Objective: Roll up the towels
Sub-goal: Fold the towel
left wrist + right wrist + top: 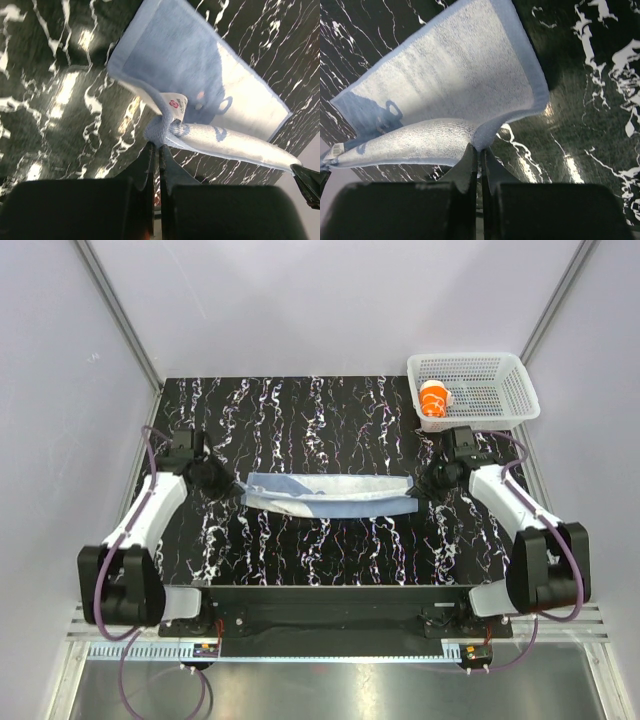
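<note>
A pale blue-grey towel (pixel 328 497) with white print is held up taut between my grippers over the middle of the black marbled table (pixel 300 420), its near long edge lifted and folded over. My left gripper (pixel 226 484) is shut on the towel's left near corner (pixel 157 131), pinching the bunched cloth by a white label. At the other end my right gripper (pixel 424 483) is shut on the right near corner (pixel 487 135). The bright orange towel (pixel 435 401) sits rolled in the white mesh basket (pixel 490 380) at the back right.
The basket stands at the table's back right corner, just behind my right arm (pixel 510 495). White walls with metal frame bars enclose the table on three sides. Both arm bases sit at the near edge.
</note>
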### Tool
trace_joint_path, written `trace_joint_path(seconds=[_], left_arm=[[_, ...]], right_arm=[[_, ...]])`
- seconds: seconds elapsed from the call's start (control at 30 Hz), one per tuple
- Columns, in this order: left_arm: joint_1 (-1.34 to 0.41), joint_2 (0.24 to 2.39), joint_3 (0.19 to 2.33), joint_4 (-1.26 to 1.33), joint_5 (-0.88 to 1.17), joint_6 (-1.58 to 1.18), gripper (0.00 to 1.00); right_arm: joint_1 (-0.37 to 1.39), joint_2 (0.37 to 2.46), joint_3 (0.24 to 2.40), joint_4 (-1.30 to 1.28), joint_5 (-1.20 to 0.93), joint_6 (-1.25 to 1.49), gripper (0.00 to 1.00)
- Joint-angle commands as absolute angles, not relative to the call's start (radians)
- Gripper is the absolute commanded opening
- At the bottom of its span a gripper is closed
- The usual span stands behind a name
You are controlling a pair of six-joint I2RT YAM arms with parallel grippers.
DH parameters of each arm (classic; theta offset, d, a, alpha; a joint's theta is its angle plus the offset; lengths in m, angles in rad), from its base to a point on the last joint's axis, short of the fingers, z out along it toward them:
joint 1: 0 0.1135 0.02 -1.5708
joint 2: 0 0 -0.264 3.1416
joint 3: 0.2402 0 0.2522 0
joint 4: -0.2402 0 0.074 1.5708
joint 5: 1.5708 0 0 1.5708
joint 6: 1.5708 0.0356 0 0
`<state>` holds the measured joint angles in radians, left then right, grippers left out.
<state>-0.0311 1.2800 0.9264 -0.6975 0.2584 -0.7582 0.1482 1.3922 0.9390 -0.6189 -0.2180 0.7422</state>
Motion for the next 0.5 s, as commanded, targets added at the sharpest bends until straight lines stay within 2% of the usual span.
trace_joint_path(seconds=[0.0, 0.47], left_arm=[[-0.026, 1.362, 1.015, -0.624, 0.291, -0.738, 0.0], [-0.026, 1.598, 1.187, -0.624, 0.279, -0.715, 0.0]], right_arm=[[0.15, 1.452, 1.005, -0.589, -0.176, 0.707, 0.0], [0.141, 1.635, 1.123, -0.565, -0.161, 0.66, 0.0]])
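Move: Each hand holds a near corner of the blue-and-white towel. Its far left corner on the table lies about 7 cm ahead of the left hand, 1 cm right and 6 below; its far right corner about 7 cm ahead of the right hand, 1 cm left and 4 below. From the right hand, the white basket sits some 25 cm ahead and 11 right, the orange rolled towel in it 23 ahead and 3 right, both at about hand height. Still pinching the near corners, both hands carry them forward and down towards the far edge, about 4–6 cm. ##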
